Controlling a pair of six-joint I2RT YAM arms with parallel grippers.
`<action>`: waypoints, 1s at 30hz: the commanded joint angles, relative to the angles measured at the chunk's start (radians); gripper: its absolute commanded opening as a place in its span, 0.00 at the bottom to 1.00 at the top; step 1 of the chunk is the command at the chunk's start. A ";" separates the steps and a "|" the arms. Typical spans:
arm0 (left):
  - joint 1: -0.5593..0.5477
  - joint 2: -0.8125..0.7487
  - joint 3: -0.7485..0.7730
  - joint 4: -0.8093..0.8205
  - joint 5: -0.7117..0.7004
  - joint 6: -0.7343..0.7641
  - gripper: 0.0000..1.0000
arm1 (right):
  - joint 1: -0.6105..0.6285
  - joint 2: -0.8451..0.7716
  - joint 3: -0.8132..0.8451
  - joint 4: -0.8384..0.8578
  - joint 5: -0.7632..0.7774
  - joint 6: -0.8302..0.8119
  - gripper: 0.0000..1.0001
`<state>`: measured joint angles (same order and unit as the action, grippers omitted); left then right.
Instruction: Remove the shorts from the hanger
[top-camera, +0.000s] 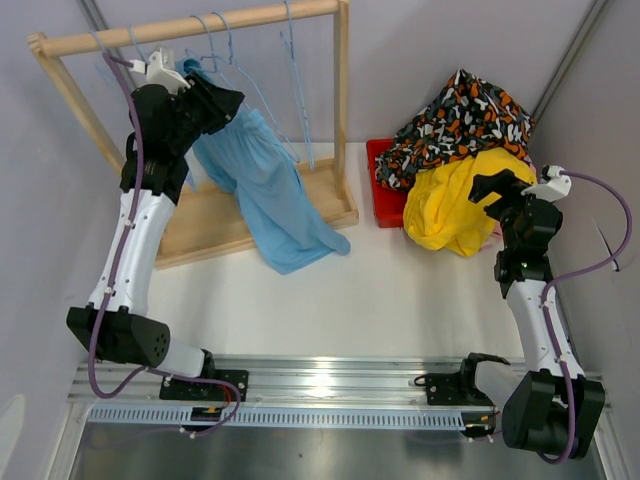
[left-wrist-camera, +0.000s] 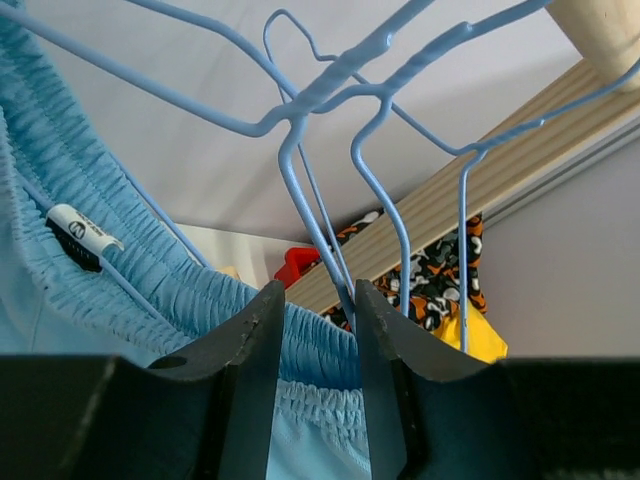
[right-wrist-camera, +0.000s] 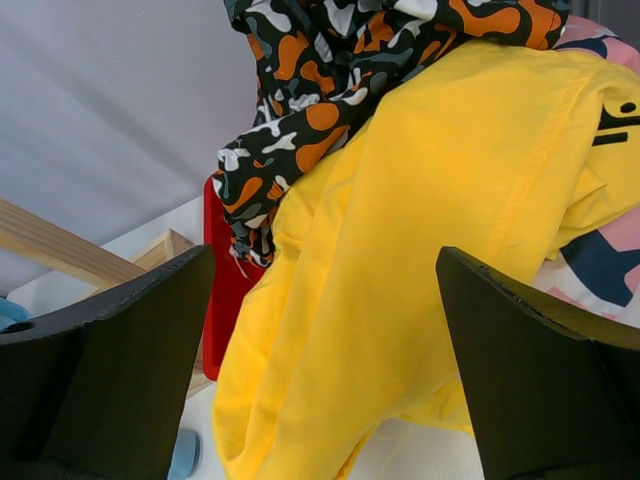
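Light blue shorts (top-camera: 265, 190) hang from a blue wire hanger (top-camera: 215, 50) on the wooden rack (top-camera: 200, 28), their hem trailing onto the table. My left gripper (top-camera: 236, 100) is up at their waistband. In the left wrist view its jaws (left-wrist-camera: 320, 300) stand narrowly apart, open, with the elastic waistband (left-wrist-camera: 310, 360) between them and a hanger wire (left-wrist-camera: 330, 85) against the right finger. My right gripper (top-camera: 490, 185) stands wide open beside the yellow shorts (top-camera: 455, 205), holding nothing (right-wrist-camera: 325, 255). Black-orange-white shorts (top-camera: 460, 120) lie on top of the yellow ones (right-wrist-camera: 420, 200).
A red bin (top-camera: 385, 190) holds the heap of removed shorts, with a pink patterned pair (right-wrist-camera: 610, 250) under the yellow. Several bare blue hangers (top-camera: 295, 60) stay on the rail. The rack's wooden base (top-camera: 200, 215) lies under the blue shorts. Grey walls close the back.
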<state>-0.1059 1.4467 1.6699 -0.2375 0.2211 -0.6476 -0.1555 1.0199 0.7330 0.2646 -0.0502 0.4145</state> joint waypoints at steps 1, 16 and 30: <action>-0.014 0.007 -0.001 0.099 -0.034 -0.001 0.38 | -0.006 -0.027 -0.010 0.033 0.004 -0.006 0.99; -0.029 0.100 0.160 0.028 -0.009 0.077 0.00 | -0.003 -0.041 -0.014 0.033 -0.014 0.010 0.99; -0.025 -0.048 0.560 -0.529 0.067 0.319 0.00 | 0.140 -0.184 0.131 -0.070 0.010 -0.003 0.99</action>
<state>-0.1307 1.4864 2.1330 -0.7082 0.2222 -0.4122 -0.0452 0.8783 0.7883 0.1986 -0.0597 0.4179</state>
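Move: The near sloping arm of the light-blue shorts' hanger runs down between the left fingertips, its gripping spot about 3 cm ahead and 1 cm right at hand height. The blue shorts hang some 15 cm below and 3 cm farther out, with no clear side offset; the rack's rail passes about 8 cm ahead and 14 cm above. For the right hand those shorts are roughly 50 cm left, 5 cm ahead and about level, while the yellow shorts lie 5 cm left, 6 cm ahead and 15 cm below. The left hand eases forward about 3.5 cm while its fingers go from part-open to nearly shut, pinching the blue shorts' hanger by its sloping wire arm, then draws that arm back some 9 cm and up 7 cm with an accelerating pull, the wrist rolling about 15 degrees so its left side rises. The open, empty right hand, still at first, sets off near the end up, left and slightly back, leaving the yellow shorts for the blue ones, turning left and tipping up a little. ##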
